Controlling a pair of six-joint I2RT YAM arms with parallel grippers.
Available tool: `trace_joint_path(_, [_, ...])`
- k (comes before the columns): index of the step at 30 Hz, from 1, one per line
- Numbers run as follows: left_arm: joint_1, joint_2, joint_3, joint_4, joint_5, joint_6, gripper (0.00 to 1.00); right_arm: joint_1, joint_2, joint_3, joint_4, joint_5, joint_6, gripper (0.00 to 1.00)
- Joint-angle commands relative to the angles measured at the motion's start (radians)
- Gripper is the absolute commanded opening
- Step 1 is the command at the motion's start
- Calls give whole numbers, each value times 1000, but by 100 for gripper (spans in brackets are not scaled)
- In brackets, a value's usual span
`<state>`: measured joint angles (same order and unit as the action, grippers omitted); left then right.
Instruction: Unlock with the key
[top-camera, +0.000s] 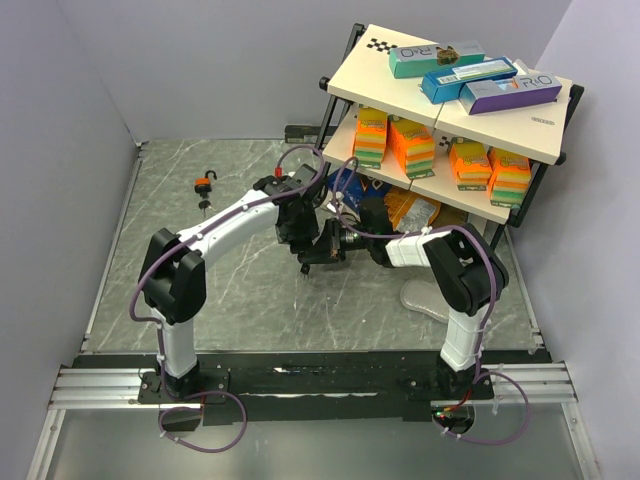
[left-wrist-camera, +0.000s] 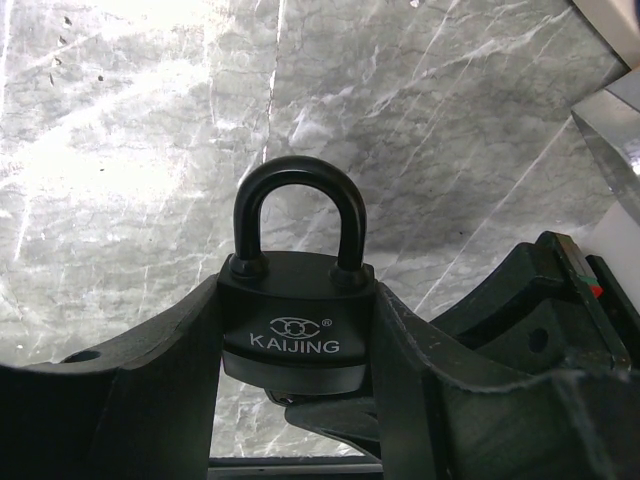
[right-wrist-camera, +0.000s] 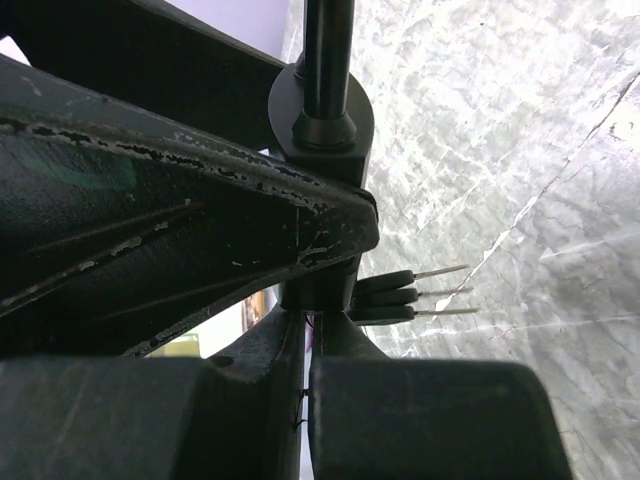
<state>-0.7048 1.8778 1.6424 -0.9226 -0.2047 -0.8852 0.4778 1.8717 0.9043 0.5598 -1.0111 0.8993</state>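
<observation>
A black padlock (left-wrist-camera: 295, 312) marked KAIJING is clamped by its sides between the fingers of my left gripper (left-wrist-camera: 297, 345), above the marble table. Both legs of its shackle (left-wrist-camera: 298, 175) sit in the body. Directly under the lock body (right-wrist-camera: 322, 135), my right gripper (right-wrist-camera: 308, 335) is shut with its pads pressed together on the key, whose head is hidden between them. Three spare keys (right-wrist-camera: 400, 297) of the bunch stick out sideways beside the lock's underside. In the top view the left gripper (top-camera: 300, 238) and right gripper (top-camera: 335, 246) meet at mid-table.
A two-level rack (top-camera: 545, 125) with coloured boxes stands at the back right, close behind the right arm. An orange padlock (top-camera: 205, 183) with its keys lies at the back left. A white object (top-camera: 425, 297) lies by the right arm's elbow.
</observation>
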Motion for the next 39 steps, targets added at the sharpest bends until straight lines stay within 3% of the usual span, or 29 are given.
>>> trace_joint_path(1, [-93, -15, 46, -223, 392, 3, 1, -54, 21, 107, 259, 306, -11, 0])
trace_joint_path(8, [-53, -140, -3, -88, 373, -24, 1, -102, -28, 91, 284, 256, 52, 0])
trace_joint_path(30, [10, -462, -211, 409, 562, -29, 1, -150, -218, 243, 158, 141, 164, 0])
trace_joint_path(39, [13, -442, -184, 369, 496, -27, 1, -148, -305, 281, -52, 144, 3, 0])
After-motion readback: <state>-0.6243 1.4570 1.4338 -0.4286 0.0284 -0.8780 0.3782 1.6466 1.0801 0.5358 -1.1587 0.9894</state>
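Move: The left fingers already hold the black padlock, shackle pointing forward; the key sits in its keyhole about 4 cm back, 1 cm right and 2 cm below that hand. From the right hand, which pinches the key, the padlock is some 4 cm ahead, 1 cm left and 2 cm up, and the spare keys hang about 4 cm below, 2 cm left and 1 cm back. The blue bag lies roughly 14 cm ahead, 14 cm right and 10 cm below the left hand. Still pinching the key in the keyhole, the right hand rises about 15 cm with the left, which keeps its grip on the padlock and goes up some 17 cm. On the way the wrists roll against each other by roughly 40 degrees, turning key against lock: the left swings its fingertips to the right and forward, the right tips its fingers slightly up. ##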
